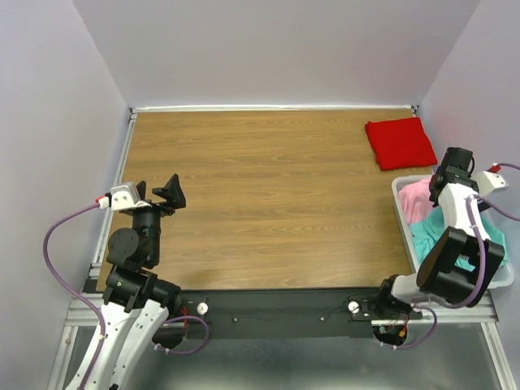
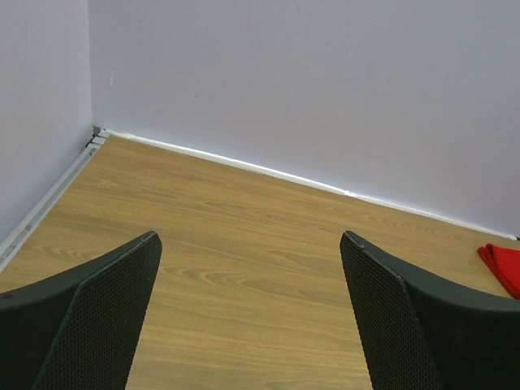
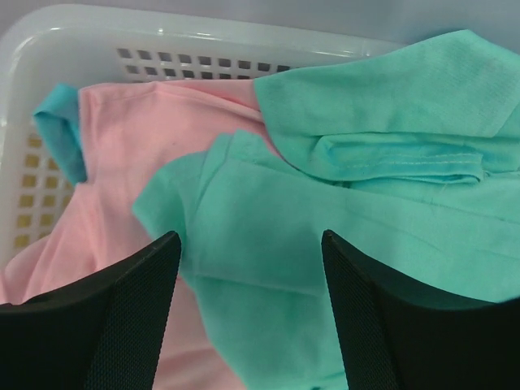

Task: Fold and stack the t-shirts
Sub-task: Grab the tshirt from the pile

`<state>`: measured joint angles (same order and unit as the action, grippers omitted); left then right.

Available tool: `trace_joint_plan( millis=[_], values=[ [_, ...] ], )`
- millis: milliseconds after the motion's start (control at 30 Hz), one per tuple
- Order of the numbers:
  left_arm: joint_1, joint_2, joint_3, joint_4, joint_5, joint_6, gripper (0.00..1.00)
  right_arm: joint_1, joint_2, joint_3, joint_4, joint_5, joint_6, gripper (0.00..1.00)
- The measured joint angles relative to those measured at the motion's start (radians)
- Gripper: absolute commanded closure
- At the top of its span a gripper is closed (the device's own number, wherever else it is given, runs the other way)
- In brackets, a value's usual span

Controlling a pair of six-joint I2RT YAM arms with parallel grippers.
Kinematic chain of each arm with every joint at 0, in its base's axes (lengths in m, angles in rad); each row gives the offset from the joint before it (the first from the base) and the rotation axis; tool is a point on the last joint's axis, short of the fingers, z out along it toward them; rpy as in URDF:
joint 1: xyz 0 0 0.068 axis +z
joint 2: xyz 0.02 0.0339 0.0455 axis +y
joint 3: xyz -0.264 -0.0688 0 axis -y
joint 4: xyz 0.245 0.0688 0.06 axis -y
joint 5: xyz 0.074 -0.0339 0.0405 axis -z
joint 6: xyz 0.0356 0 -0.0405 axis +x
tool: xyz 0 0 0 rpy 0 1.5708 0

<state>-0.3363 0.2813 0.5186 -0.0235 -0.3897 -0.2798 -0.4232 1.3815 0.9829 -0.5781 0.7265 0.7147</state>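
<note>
A folded red t-shirt (image 1: 400,142) lies on the table at the back right; its edge (image 2: 504,266) shows in the left wrist view. In the white basket (image 1: 400,188) at the right lie an aqua-teal t-shirt (image 3: 357,187), a pink t-shirt (image 3: 130,162) and a bit of blue-teal t-shirt (image 3: 61,130), all crumpled. My right gripper (image 3: 250,244) hangs inside the basket, its jaws apart either side of a fold of the aqua-teal shirt, not clamped. My left gripper (image 2: 250,244) stands wide open above bare wood at the left, nothing between its fingers.
The basket's perforated white wall (image 3: 203,57) rises just beyond the shirts. Grey walls enclose the wooden table (image 1: 260,195) on three sides, with a metal rail (image 2: 49,199) along the left edge.
</note>
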Motion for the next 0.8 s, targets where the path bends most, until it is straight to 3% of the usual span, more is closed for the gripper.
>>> trace_joint_plan(
  millis=[100, 233, 267, 300, 367, 600, 800],
  values=[
    [0.0, 0.0, 0.0, 0.0, 0.0, 0.002, 0.02, -0.04, 0.042, 0.0, 0.017, -0.027, 0.009, 0.4],
    [0.0, 0.004, 0.0, 0.0, 0.0, 0.003, 0.02, -0.058, 0.097, -0.002, 0.042, -0.058, 0.015, 0.69],
    [0.0, 0.005, 0.0, 0.0, 0.0, 0.003, 0.02, -0.058, 0.1, -0.006, 0.046, -0.066, 0.014, 0.84],
    [0.0, 0.006, 0.0, 0.0, 0.0, 0.003, 0.02, -0.058, 0.098, -0.011, 0.048, -0.074, 0.01, 0.91],
    [0.0, 0.008, 0.0, 0.0, 0.0, 0.003, 0.02, -0.058, 0.085, -0.017, 0.051, -0.085, 0.0, 0.99],
    [0.0, 0.028, 0.0, 0.0, 0.0, 0.003, 0.02, -0.058, -0.124, -0.014, 0.052, -0.119, -0.085, 0.99],
    [0.0, 0.051, 0.0, 0.0, 0.001, 0.003, 0.02, 0.005, -0.272, 0.161, 0.068, -0.248, -0.146, 0.99]
  ],
)
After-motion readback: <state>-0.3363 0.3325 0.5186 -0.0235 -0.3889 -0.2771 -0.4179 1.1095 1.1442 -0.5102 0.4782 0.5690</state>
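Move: The right hand is over the basket, fingers open and pointing down to the right. The middle of the teal shirt lies about 7 cm back from it, 5 cm left and 6 cm below. The pink shirt is some 4 cm ahead, 10 cm to the hand's left and a little lower, and the folded red shirt about 20 cm ahead and 21 cm left, on the table. From the left hand, the teal shirt is roughly 75 cm right, 7 cm back and 24 cm below. Down about 3.5 cm and slightly right goes the right hand into the front part of the teal shirt, its fingers shutting fully and pinching a fold. It then lifts ever faster, roughly 18 cm from the lowest point, drifting forward late as the fingers swing about 30 degrees towards forward and keep their hold. ##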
